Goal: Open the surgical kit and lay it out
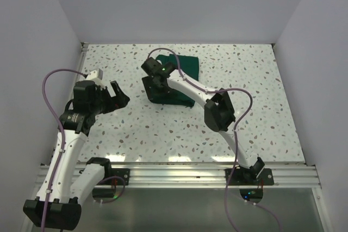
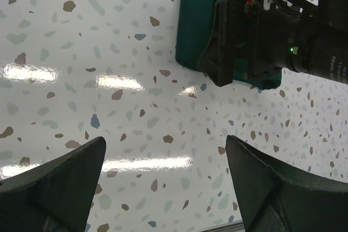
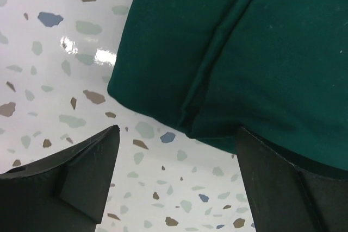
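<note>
The surgical kit (image 1: 182,66) is a folded dark green cloth bundle lying at the back middle of the speckled table. My right gripper (image 1: 155,92) hangs open over the bundle's near left corner. In the right wrist view the green cloth (image 3: 244,52) fills the upper right, and its lower edge runs across to the right finger of the right gripper (image 3: 178,131). My left gripper (image 1: 122,96) stands open to the left of the bundle with nothing in it. From the left wrist, the left gripper (image 2: 166,148) frames bare table, with the cloth (image 2: 198,20) beyond it.
White walls close in the table on the left, back and right. A metal rail (image 1: 179,172) runs along the near edge by the arm bases. The right arm's black wrist (image 2: 272,42) covers part of the cloth in the left wrist view.
</note>
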Robot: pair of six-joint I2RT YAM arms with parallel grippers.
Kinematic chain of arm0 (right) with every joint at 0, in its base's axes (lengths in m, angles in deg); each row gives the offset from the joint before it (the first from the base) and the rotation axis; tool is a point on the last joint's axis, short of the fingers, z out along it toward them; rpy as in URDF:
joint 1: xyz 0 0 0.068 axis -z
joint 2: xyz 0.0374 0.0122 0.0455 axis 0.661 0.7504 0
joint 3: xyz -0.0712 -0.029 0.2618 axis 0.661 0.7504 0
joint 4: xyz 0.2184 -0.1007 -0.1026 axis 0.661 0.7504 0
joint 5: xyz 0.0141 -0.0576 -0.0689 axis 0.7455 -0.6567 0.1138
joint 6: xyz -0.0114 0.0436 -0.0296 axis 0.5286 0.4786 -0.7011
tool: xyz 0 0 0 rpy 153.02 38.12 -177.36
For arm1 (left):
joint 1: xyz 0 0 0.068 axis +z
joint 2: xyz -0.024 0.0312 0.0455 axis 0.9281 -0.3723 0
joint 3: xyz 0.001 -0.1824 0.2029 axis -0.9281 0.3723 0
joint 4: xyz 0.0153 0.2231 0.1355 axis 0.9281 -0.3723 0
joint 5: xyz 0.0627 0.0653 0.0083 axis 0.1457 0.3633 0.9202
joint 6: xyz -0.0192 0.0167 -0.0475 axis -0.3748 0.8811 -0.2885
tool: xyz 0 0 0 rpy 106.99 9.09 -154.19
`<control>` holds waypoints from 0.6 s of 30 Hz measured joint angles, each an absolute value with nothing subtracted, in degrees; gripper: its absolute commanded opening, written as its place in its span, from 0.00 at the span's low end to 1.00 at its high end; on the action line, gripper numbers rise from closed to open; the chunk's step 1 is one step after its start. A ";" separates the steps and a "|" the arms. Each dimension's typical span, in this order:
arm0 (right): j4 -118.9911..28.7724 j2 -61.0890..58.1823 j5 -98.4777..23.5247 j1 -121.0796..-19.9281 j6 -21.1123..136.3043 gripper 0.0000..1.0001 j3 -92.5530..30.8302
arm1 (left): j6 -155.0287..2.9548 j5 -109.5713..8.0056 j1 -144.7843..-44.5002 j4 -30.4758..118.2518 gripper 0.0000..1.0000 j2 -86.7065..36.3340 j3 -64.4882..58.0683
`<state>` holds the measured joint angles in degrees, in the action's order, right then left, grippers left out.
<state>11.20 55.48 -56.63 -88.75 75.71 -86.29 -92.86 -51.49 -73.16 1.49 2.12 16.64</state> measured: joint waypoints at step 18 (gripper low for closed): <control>14.13 60.18 -67.25 -88.56 74.38 0.10 -91.49 | -92.31 -50.97 -73.60 1.38 0.94 1.25 16.64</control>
<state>14.13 60.18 -67.25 -88.56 74.38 -91.49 -92.31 -50.97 -73.60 1.38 1.25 16.64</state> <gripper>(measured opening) 0.238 0.947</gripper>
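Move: The right hand hovers low at the near-left part of the green surgical kit wrap. The near end of its top flap's folded edge lies about 3 cm ahead, 2 cm to the right and 2 cm below. The wrap's near-left corner is roughly 5 cm left of that fold end and 1 cm farther out, and the whole kit's middle about 12 cm ahead and 7 cm right of the hand. From the left hand, the fold end is some 16 cm ahead, 15 cm right and 15 cm below. Forward and to the right in a short slant of about 3.5 cm, the right hand slides low over the wrap to the near end of the flap's fold, tilting by some 10 degrees. As it slows, its wide-open fingers close most of the way, it dips about 1 cm, and the tips pinch the fold's cloth from both sides. ##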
